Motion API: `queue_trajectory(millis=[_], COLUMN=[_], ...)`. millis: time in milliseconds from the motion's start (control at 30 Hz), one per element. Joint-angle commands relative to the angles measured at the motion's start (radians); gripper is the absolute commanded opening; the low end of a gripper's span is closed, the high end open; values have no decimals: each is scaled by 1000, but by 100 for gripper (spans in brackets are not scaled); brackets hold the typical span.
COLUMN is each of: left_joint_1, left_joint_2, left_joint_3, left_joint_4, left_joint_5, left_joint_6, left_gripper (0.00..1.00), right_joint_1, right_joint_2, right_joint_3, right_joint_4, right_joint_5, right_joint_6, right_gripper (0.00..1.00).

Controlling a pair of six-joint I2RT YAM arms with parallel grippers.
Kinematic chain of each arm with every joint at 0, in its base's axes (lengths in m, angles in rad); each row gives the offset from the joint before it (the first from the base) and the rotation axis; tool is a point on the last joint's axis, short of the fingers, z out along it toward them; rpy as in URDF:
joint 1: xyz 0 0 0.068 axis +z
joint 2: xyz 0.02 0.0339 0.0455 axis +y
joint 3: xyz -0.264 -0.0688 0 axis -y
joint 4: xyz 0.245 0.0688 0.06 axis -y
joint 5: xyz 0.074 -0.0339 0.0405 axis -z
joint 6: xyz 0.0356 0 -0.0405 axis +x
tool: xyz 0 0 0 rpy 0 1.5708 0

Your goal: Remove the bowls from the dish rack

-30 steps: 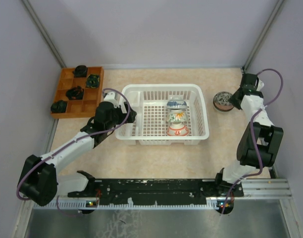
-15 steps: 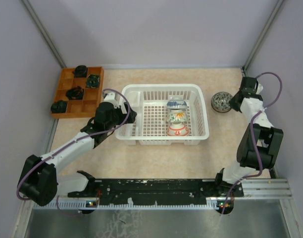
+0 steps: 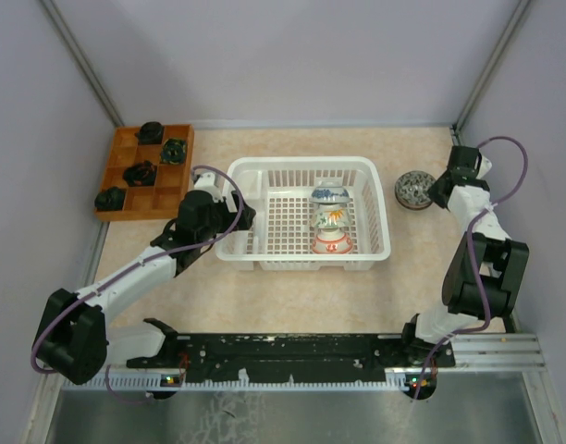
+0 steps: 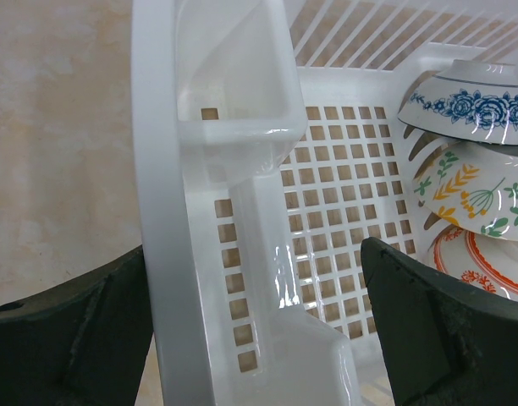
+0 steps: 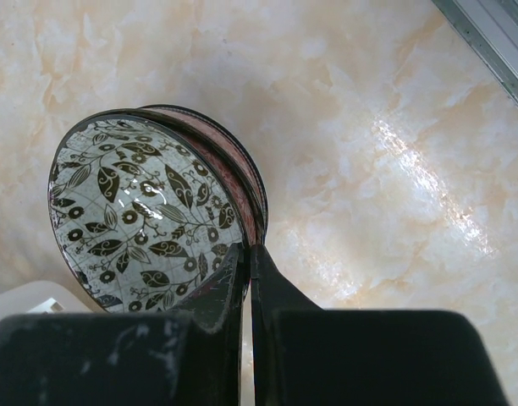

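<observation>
The white dish rack (image 3: 301,215) stands mid-table. Three bowls stand on edge in its right half: blue-and-white (image 3: 329,194), orange-and-green flowered (image 3: 331,218) and red-orange marked (image 3: 331,242). The left wrist view shows them too: blue (image 4: 466,101), flowered (image 4: 475,190), red (image 4: 487,262). My left gripper (image 3: 235,217) (image 4: 255,279) is open, straddling the rack's left wall (image 4: 170,211), one finger outside and one inside. A dark, pinkish-sided bowl (image 3: 414,190) (image 5: 149,211) with black leaves inside tops a stack of bowls on the table right of the rack. My right gripper (image 3: 435,191) (image 5: 249,247) is shut on its rim.
A brown wooden compartment tray (image 3: 140,190) with dark lumps (image 3: 140,172) sits at the back left. Grey walls close in on both sides and behind. A metal corner rail (image 5: 487,34) runs near the dark bowl. The arms' black base rail (image 3: 283,356) lines the near edge.
My right gripper has closed onto the dark bowl's rim, and the bowl has shifted slightly left. The left arm and the rack have not moved.
</observation>
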Motion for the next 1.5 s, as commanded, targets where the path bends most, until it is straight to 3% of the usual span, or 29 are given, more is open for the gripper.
queue_trajectory(millis=[0, 233, 400, 500, 733, 1000, 1067, 1200, 1467], left_joint_1=[1, -1, 0, -1, 0, 0, -1, 0, -1], left_joint_2=[-7, -8, -11, -13, -17, -14, -18, -24, -38], left_joint_3=[-1, 1, 3, 11, 37, 98, 111, 149, 213], left_joint_4=[27, 27, 24, 17, 0, -31, -33, -44, -93], left_joint_5=[9, 11, 8, 1, -4, -20, -22, -25, -69], left_joint_6=[0, 0, 2, 5, 10, 32, 36, 55, 103], left_gripper=[99, 99, 99, 99, 99, 99, 99, 99, 99], right_joint_1=[-6, -10, -13, -13, -13, -4, 25, 183, 403], right_joint_2=[-45, -31, -27, -36, -98, -229, -258, -288, -292], right_joint_3=[38, 46, 47, 49, 74, 123, 134, 181, 206], right_joint_4=[26, 30, 35, 45, 36, 5, 12, 4, 20], right_joint_5=[16, 31, 20, 13, 18, -45, -65, 3, 25], right_joint_6=[8, 3, -6, -11, -37, -117, -169, -285, -436], right_gripper=[0, 0, 24, 33, 41, 45, 45, 57, 62])
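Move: The right hand still has the black-and-white patterned bowl's right rim shut in its fingers; that bowl's middle lies about 6 cm left, 2 ahead and 3 below, atop the stacked bowls. Roughly 30 cm to the hand's left, in the rack, is the blue-flowered bowl, level with it; the leaf-flowered bowl is as far left but some 7 cm back. From the left hand the patterned bowl is about 49 cm right and 5 ahead. Staying almost in place at first, the right hand opens its fingers to let go of the patterned bowl's rim, then rises fast, about 17 cm. On the way up it swings some 11 cm left to the rack's side, fingers opening further, tipping up about 20 degrees and turning counter-clockwise. Late on, the open left hand lifts about 4 cm by the rack's left rim. ##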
